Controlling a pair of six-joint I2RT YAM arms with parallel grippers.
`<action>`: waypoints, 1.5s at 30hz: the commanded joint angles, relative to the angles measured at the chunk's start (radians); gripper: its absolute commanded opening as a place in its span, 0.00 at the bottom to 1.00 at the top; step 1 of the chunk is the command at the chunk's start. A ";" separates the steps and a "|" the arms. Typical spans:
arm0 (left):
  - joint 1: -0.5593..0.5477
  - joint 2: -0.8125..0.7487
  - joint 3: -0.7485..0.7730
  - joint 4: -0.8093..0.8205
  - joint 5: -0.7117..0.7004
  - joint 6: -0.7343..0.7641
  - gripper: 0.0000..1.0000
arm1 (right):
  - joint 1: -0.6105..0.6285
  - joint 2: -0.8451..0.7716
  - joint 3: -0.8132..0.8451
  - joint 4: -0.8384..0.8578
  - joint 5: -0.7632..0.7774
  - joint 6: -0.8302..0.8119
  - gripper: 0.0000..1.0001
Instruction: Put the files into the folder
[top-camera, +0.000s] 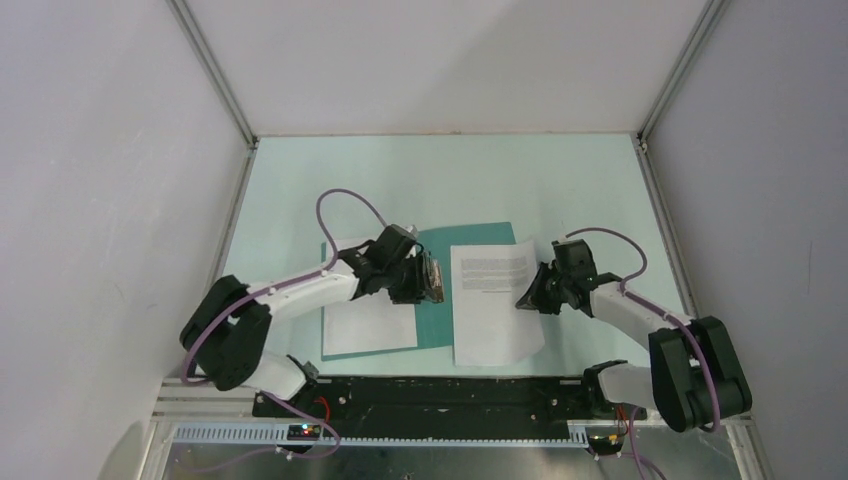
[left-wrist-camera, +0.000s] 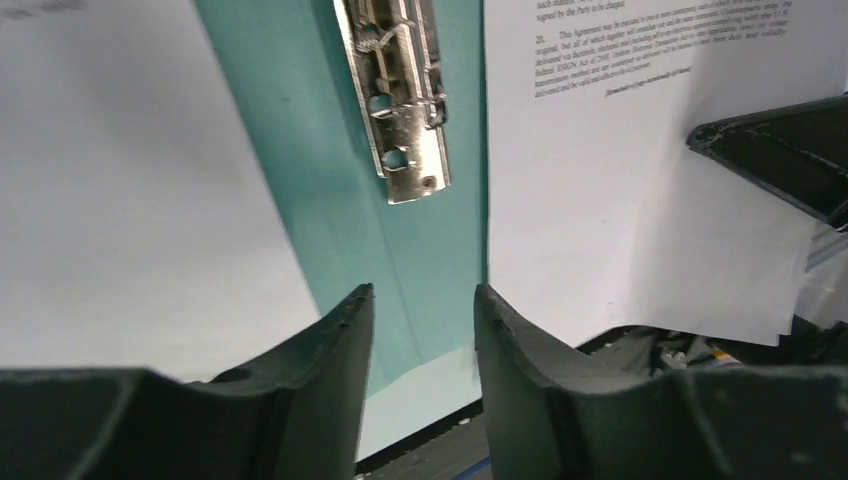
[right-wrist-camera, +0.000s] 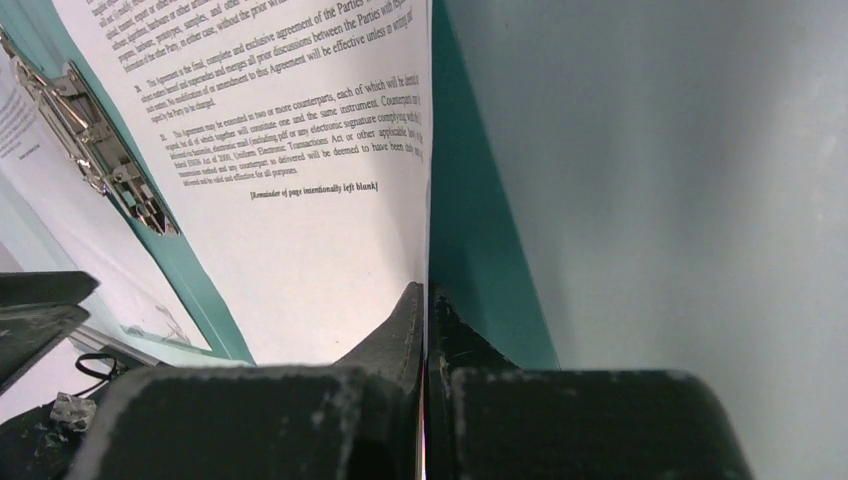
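Note:
The teal folder (top-camera: 480, 234) lies open on the table, its metal clip (left-wrist-camera: 400, 100) along the spine. One white file (top-camera: 368, 325) rests flat on the folder's left half. A second file (top-camera: 492, 310) with printed text lies over the right half. My left gripper (top-camera: 432, 280) hovers open over the spine just below the clip, and nothing sits between its fingertips (left-wrist-camera: 422, 295). My right gripper (top-camera: 527, 297) is shut on the right edge of the second file (right-wrist-camera: 300, 230), with the teal folder (right-wrist-camera: 470, 250) showing just beyond that edge.
The pale green table (top-camera: 450, 180) is boxed in by white walls with aluminium posts. A black mounting rail (top-camera: 430, 400) runs along the near edge, just beyond both files and the folder.

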 joint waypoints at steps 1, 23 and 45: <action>0.043 -0.050 0.055 -0.130 -0.176 0.097 0.43 | 0.006 0.051 0.052 0.082 0.020 -0.013 0.00; 0.133 0.203 0.111 -0.158 -0.313 0.176 0.00 | 0.061 0.337 0.239 0.112 0.031 0.046 0.00; 0.134 0.191 0.157 -0.174 -0.275 0.196 0.00 | 0.152 0.335 0.314 0.027 0.162 -0.011 0.00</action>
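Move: The left hand, empty and half open, hovers some 5 cm above the folder. The middle of the paper already in the folder's left half is about 12 cm to its left and 3 cm ahead; the metal clasp is about 7 cm straight ahead. The right hand already pinches the loose sheet's right edge. The clasp lies about 16 cm to its left and 7 cm ahead, and the folder's right half about 8 cm left and 6 cm ahead, both roughly 2 cm lower. Shut fingertips of the left hand come down on the left paper near its clasp-side edge and rest there: the hand swings about 8 cm left and 5 cm forward, sinks some 4 cm, closes and tips more upright on the way. The right hand keeps its pinch and draws the loose sheet forward by roughly 7 cm and leftward by 5 cm, towards the clasp, then holds. ##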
